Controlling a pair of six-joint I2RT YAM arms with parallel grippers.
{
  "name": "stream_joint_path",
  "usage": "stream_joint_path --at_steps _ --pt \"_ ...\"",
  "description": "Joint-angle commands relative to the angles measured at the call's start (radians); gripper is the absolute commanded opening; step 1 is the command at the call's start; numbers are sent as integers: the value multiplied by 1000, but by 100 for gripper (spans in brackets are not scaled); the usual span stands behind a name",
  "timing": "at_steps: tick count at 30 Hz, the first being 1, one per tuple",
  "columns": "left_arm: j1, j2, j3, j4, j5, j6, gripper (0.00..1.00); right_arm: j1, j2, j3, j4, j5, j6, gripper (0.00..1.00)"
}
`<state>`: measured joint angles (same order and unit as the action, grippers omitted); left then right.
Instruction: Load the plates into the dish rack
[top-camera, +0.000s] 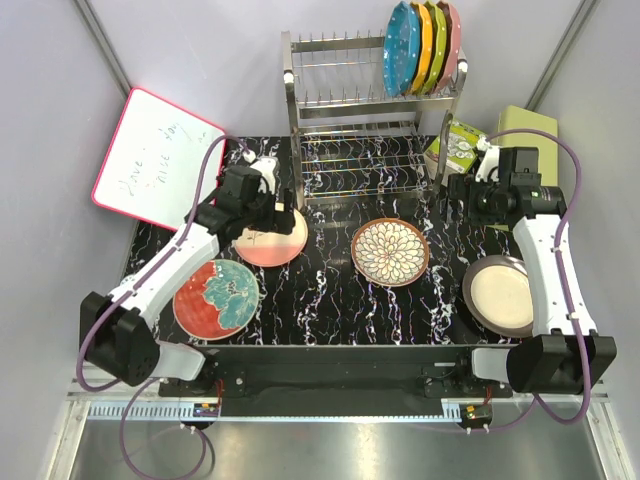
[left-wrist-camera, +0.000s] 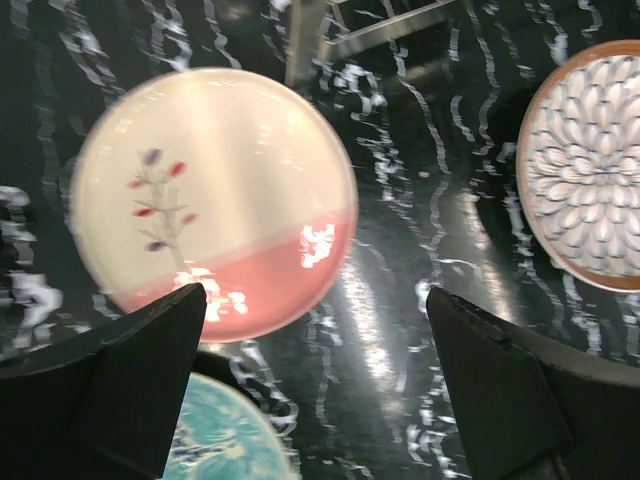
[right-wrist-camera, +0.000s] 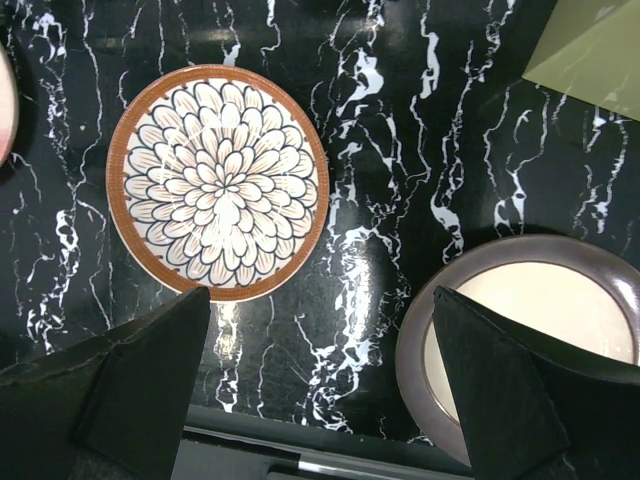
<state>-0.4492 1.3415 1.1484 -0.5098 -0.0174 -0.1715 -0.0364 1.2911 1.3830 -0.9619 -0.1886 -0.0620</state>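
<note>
The steel dish rack (top-camera: 370, 110) stands at the back; its foot shows in the left wrist view (left-wrist-camera: 305, 40). Four plates lie flat on the black marbled table. The pink-and-cream sprig plate (top-camera: 270, 238) (left-wrist-camera: 210, 200) is under my left gripper (top-camera: 268, 212) (left-wrist-camera: 315, 295), which is open, empty and above the table. The red plate with a teal flower (top-camera: 216, 298) (left-wrist-camera: 225, 440) is nearer. The brown-rimmed petal plate (top-camera: 390, 252) (right-wrist-camera: 218, 182) is in the middle. The cream plate with a dark rim (top-camera: 500, 295) (right-wrist-camera: 540, 340) is at right. My right gripper (top-camera: 462, 195) (right-wrist-camera: 320, 295) is open, empty and raised.
Blue, orange, green and pink plates (top-camera: 425, 45) stand in the rack's top tier. A red-framed whiteboard (top-camera: 150, 160) leans at the back left. A patterned box (top-camera: 455, 145) and a green box (top-camera: 525, 125) (right-wrist-camera: 590, 50) sit right of the rack.
</note>
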Motion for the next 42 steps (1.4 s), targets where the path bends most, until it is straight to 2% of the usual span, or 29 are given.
stream_joint_path --at_steps 1,4,5,8,10,13,19,22,25,29,35,40,42 --pt "-11 33 -16 101 166 -195 99 0 -42 -36 58 -72 -16 100" --pt "-39 41 -83 200 113 -304 99 0 -53 -112 104 -172 -12 100" --pt "-43 53 -104 232 109 -334 99 0 -55 -148 200 -237 22 100" --pt "-75 108 -125 310 111 -433 99 0 -4 -223 331 -436 108 100" --pt "-109 134 -110 323 128 -431 94 0 74 -223 339 -469 125 100" --pt "-132 188 -110 361 166 -468 85 0 105 -257 347 -462 70 100" --pt "-163 315 -90 467 191 -525 70 0 171 -302 385 -515 76 100" --pt "-186 367 -58 502 204 -534 65 0 198 -303 391 -488 68 100" --pt "-213 427 -18 534 234 -557 57 0 224 -299 394 -395 67 100" --pt "-244 495 27 544 241 -588 56 0 260 -279 400 -260 67 99" --pt "-252 591 86 551 251 -626 55 0 312 -269 410 -154 37 99" --pt "-253 645 117 548 252 -652 49 0 370 -272 410 -175 54 98" --pt "-253 653 119 545 243 -657 42 0 413 -262 413 -192 83 96"
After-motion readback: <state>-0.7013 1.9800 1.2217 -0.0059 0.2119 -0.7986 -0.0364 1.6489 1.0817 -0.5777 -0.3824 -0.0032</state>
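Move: The flower-patterned plate lies about 27 cm to the left hand's right, level with it front to back and some 17 cm lower; from the right hand it is roughly 14 cm left, 2 cm ahead and 21 cm down. The pink-and-cream plate is some 5 cm left and 3 cm ahead of the left hand, the red-and-teal plate about 17 cm left and 13 cm back. The grey-rimmed plate lies about 13 cm right and 9 cm back from the right hand. Converging from both sides, the hands sink to the flower-patterned plate: the left sweeps about 20 cm right and 14 down to its left rim, tipping downward while its right side rises, fingers closing to half open. The right drops some 16 cm, swinging left past its mark and then back right, to the right rim, still wide open and tipped steeper. ##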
